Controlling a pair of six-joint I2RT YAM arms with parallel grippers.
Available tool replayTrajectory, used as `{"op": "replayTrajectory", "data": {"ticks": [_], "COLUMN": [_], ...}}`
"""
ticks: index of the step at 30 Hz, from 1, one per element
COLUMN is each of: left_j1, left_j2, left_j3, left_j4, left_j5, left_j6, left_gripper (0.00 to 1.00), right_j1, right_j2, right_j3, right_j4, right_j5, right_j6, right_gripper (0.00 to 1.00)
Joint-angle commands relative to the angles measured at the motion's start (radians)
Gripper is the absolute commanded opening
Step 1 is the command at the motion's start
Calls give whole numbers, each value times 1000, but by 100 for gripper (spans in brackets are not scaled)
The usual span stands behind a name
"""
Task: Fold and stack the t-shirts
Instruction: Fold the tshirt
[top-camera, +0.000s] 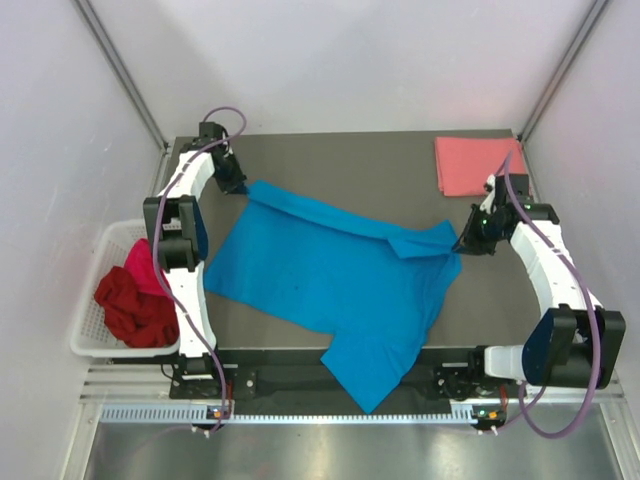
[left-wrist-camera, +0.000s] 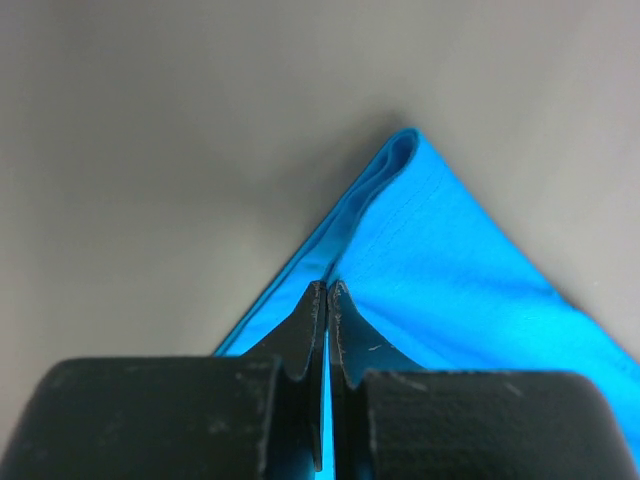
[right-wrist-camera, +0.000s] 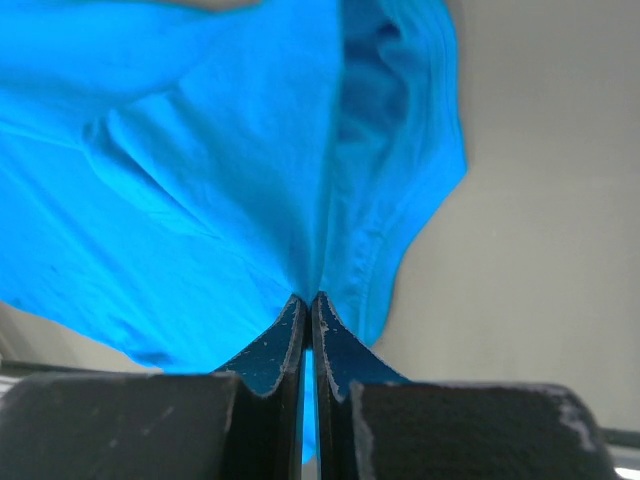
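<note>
The bright blue t-shirt (top-camera: 330, 275) lies spread across the dark table, one sleeve hanging over the near edge. My left gripper (top-camera: 236, 186) is shut on its far left corner (left-wrist-camera: 400, 230). My right gripper (top-camera: 468, 240) is shut on its right end (right-wrist-camera: 250, 180), where the cloth is bunched and folded over. The salmon pink t-shirt (top-camera: 475, 165) lies folded at the far right corner. The dark red t-shirt (top-camera: 135, 310) and the magenta t-shirt (top-camera: 143, 265) lie crumpled in the white basket (top-camera: 100, 335).
The white lattice basket stands off the table's left edge. White walls with metal posts close in the back and sides. A metal rail (top-camera: 330, 410) runs along the near edge by the arm bases.
</note>
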Motion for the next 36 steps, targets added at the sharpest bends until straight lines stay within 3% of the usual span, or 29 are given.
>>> {"op": "replayTrajectory", "data": {"ticks": [1, 17, 36], "left_j1": [10, 8, 10], "left_j2": [-48, -34, -57], "left_j3": [-14, -130, -156], "left_j4": [-26, -21, -15], "left_j5": [-29, -48, -72], "left_j6": [38, 33, 30], "left_gripper": [0, 0, 0], "right_j1": [9, 10, 27], "right_j2": [-36, -39, -104], "right_j3": [-37, -109, -180], "right_j4": [11, 22, -1], "right_j5": [0, 11, -12], "right_j6": [-1, -8, 35], "right_gripper": [0, 0, 0]}}
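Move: Both grippers already pinch the far edge of the blue t-shirt. The t-shirt's middle lies about 23 cm right, 24 cm back and 5 cm below the left gripper; from the right gripper it is some 27 cm left, 3 cm back and 9 cm below. The folded red shirt lies about 30 cm ahead of the right gripper and 11 cm right. The white basket is some 18 cm left and 25 cm back of the left gripper. Keep both grippers shut on the t-shirt's far edge and lower it towards the table while drawing it back over the shirt. Bring the left gripper about 4 cm down and back, fingers tipping slightly steeper, then hold it there. Bring the right gripper some 5 cm down and 4 cm back in two stages with a brief pause, then ease it up about 1 cm. ##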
